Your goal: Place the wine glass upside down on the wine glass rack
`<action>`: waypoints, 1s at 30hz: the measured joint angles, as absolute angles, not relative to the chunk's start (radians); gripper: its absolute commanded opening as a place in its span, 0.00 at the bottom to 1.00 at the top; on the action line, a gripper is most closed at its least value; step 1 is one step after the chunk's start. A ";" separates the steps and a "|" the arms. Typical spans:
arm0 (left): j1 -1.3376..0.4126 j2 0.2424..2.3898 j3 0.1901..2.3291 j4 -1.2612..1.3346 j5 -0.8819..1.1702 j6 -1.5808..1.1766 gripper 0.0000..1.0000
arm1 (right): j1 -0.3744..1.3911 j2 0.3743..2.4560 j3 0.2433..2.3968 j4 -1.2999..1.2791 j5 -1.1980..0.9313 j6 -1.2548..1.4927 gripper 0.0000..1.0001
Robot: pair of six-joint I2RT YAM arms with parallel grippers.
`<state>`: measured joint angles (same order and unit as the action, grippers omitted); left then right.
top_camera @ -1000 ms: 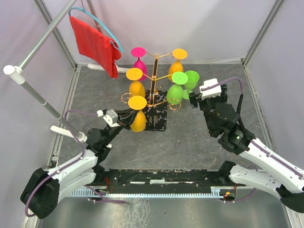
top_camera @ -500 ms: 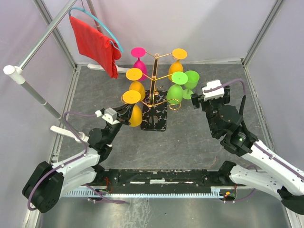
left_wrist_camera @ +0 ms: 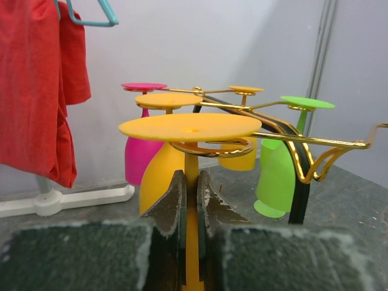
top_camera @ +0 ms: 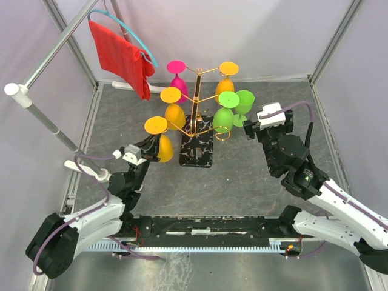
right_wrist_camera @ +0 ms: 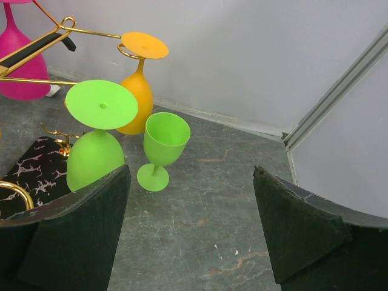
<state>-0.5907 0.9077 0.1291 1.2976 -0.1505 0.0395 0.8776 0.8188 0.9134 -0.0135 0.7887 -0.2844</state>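
Observation:
An orange wine glass [top_camera: 159,144] hangs upside down in my left gripper [top_camera: 151,145], just left of the wine glass rack [top_camera: 198,97]. In the left wrist view the left gripper [left_wrist_camera: 191,182] is shut on the glass's stem, and the orange foot [left_wrist_camera: 190,127] lies flat just above a gold scroll loop [left_wrist_camera: 212,147]. Whether the stem sits inside that loop I cannot tell. A green wine glass [top_camera: 244,102] stands upright on the table right of the rack. My right gripper [top_camera: 248,128] is open and empty near it; the right gripper [right_wrist_camera: 191,171] looks down at this green glass [right_wrist_camera: 163,142].
Several glasses hang upside down on the rack: green [top_camera: 224,116], orange [top_camera: 174,110], pink [top_camera: 177,77], orange [top_camera: 228,77]. The rack's black marbled base [top_camera: 203,154] lies between the arms. A red cloth [top_camera: 121,54] on a teal hanger hangs at the back left.
My left gripper has carried the orange glass leftward, from over the rack's base to beside it. The right gripper has hardly moved.

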 measured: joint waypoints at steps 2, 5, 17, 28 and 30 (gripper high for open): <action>-0.593 0.851 0.117 1.268 -0.139 0.045 0.03 | 0.878 0.819 0.908 -0.014 0.789 -0.286 0.90; -0.593 0.779 0.113 1.200 -0.115 0.055 0.03 | 0.878 0.820 0.901 -0.014 0.789 -0.286 0.90; -0.603 0.866 0.161 1.158 0.030 0.106 0.18 | 0.878 0.853 0.901 -0.009 0.790 -0.284 0.91; -0.614 0.820 0.157 1.071 0.026 0.103 0.65 | 0.878 0.889 0.903 -0.052 0.788 -0.278 0.93; -0.614 0.772 0.152 1.035 0.011 0.103 0.65 | 0.878 0.890 0.904 -0.060 0.789 -0.273 0.93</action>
<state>-0.6140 0.7723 0.1520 1.0348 0.0109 0.1032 0.8776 0.8902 0.9035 -0.0601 0.7887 -0.2729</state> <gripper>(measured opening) 0.644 0.926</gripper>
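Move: The left hand holds an orange wine glass upside down by its stem; the rack's near-left ring is about 2 cm right, 1 cm ahead and 4 cm above. The next orange glass hangs roughly 11 cm ahead, 6 cm right. From the right hand, the standing green glass is some 15 cm ahead, 5 cm left, 28 cm below; the hanging green glass is 8 cm ahead, 13 cm left, 10 cm below. With its fingers still shut on the orange glass's stem, the left hand draws back about 2 cm, then goes right some 4 cm towards the near-left ring, rolling its left side up 10 degrees, turning nearly as much clockwise and sinking slightly, before its fingers open wide and let go of the stem. The right hand, empty and open, sinks about 3 cm towards the standing green glass, drifting slightly forward and left. ##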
